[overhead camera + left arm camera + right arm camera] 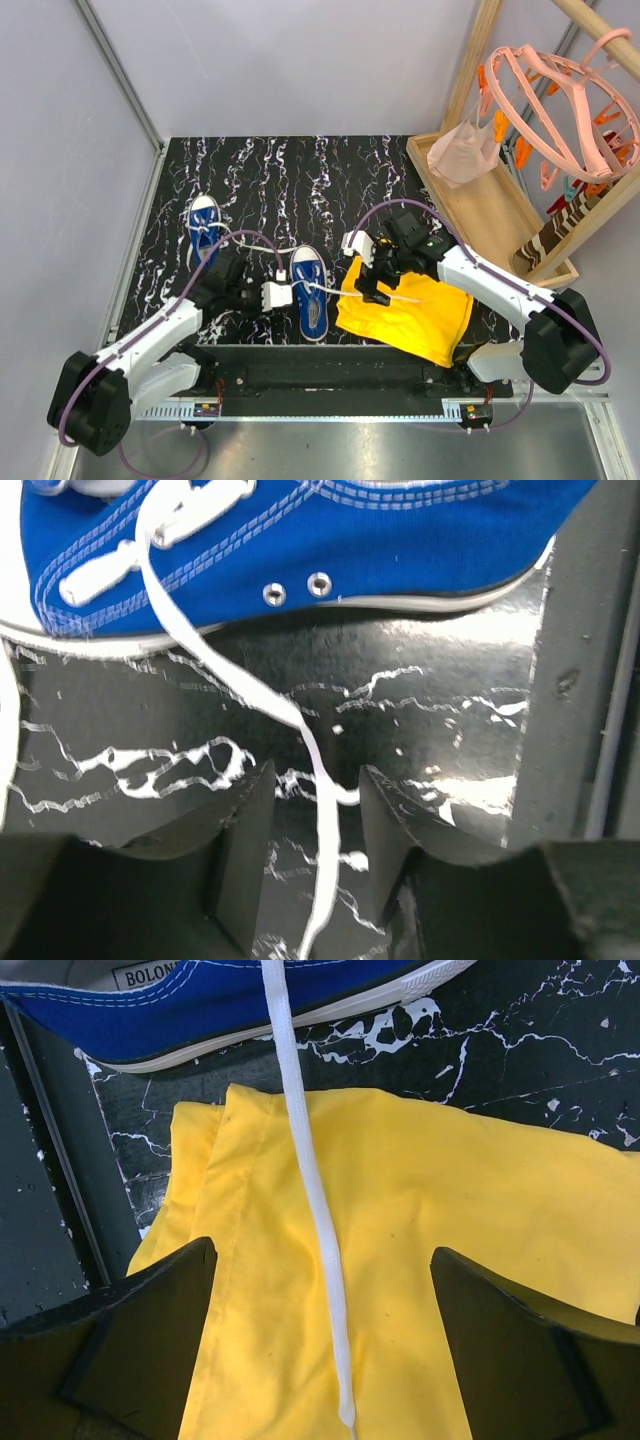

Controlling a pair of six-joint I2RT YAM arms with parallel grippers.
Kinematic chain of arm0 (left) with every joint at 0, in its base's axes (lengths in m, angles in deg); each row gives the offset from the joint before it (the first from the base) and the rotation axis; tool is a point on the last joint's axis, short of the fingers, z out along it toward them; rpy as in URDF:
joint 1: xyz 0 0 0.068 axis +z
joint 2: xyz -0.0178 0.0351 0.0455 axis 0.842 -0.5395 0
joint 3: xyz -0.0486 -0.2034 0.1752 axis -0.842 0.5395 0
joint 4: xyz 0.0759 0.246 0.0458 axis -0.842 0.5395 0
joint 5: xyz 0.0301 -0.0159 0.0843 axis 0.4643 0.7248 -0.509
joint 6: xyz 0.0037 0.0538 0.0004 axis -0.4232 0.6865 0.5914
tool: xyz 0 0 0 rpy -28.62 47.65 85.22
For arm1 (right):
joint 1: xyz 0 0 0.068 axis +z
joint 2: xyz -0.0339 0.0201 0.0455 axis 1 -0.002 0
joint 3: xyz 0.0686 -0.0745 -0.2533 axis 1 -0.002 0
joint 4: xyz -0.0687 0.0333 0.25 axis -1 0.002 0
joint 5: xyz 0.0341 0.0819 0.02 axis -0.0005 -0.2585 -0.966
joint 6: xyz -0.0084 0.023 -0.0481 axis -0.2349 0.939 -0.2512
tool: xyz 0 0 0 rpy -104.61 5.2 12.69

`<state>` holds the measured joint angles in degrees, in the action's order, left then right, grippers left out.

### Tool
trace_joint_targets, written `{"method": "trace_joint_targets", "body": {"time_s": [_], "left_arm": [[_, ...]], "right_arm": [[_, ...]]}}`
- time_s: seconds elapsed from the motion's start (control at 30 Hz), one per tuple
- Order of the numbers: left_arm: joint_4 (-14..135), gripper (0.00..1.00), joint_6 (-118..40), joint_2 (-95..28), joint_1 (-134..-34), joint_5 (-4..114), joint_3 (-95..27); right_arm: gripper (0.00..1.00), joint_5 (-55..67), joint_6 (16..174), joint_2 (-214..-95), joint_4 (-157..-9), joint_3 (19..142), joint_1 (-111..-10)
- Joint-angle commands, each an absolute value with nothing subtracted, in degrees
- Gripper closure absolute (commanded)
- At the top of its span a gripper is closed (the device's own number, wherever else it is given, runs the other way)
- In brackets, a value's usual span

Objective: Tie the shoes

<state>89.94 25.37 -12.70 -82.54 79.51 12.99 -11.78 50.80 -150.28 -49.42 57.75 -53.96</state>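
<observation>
Two blue shoes lie on the black marbled table: one at the back left (204, 228), one in the middle (309, 290) (400, 540) (200, 1005). My left gripper (283, 292) (316, 770) sits low at the middle shoe's left side. Its fingers are narrowed around a white lace (232, 675), with a gap showing on both sides. My right gripper (375, 290) (322, 1250) is wide open over the yellow cloth (410, 315) (480, 1220). The shoe's other lace (310, 1170) lies on the cloth between its fingers, untouched.
A wooden rack (480, 200) with pink hangers (560, 110) stands at the right. A dark metal rail (330, 375) (590, 660) (40, 1210) runs along the table's near edge. Grey walls close the left and back.
</observation>
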Motion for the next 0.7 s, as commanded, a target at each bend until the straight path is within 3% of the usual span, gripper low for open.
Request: {"method": "trace_joint_targets", "body": {"time_s": [0.0, 0.37, 0.47, 0.53, 0.67], "left_arm": [[80.9, 0.57, 25.11, -16.15, -84.86, 77.19, 12.45], [79.4, 0.74, 25.28, -20.21, -86.0, 79.03, 11.04], [79.4, 0.87, 24.41, -20.12, -86.18, 79.48, 10.78], [79.57, 1.0, 22.83, -19.07, -86.18, 79.3, 10.08], [82.21, 1.0, 20.81, -15.29, -86.09, 81.4, 8.41]], "right_arm": [[0.03, -13.2, 50.98, -150.1, -50.09, 58.48, -54.2], [0.1, -12.23, 52.65, -151.86, -51.76, 58.13, -54.29], [0.12, -12.05, 52.65, -152.3, -52.2, 57.87, -54.2], [0.16, -11.96, 52.3, -152.39, -52.64, 57.6, -54.2], [0.31, -13.37, 51.16, -152.74, -53.69, 57.16, -54.2]]}}
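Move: Between and just below the half-open left fingers runs the left lace; the stretch to grip is some 2 cm right, 1 cm ahead and 2 cm down. The shoe it comes from is about 6 cm right and 2 cm ahead, a second lace about 11 cm ahead and 3 cm left. For the wide-open right hand, the right lace lies some 4 cm below, 1 cm left; the shoe about 12 cm left, straight across, the yellow cloth's middle 9 cm right, 2 cm back. Easing about 2 cm right towards the shoe, with about 1 cm each of forward and down, the left hand shuts its half-open fingers and pinches the left lace beside the shoe, lifting some half a centimetre at the close. The right hand sinks about 1 cm over the right lace and starts to narrow its wide-open fingers, still well apart. ##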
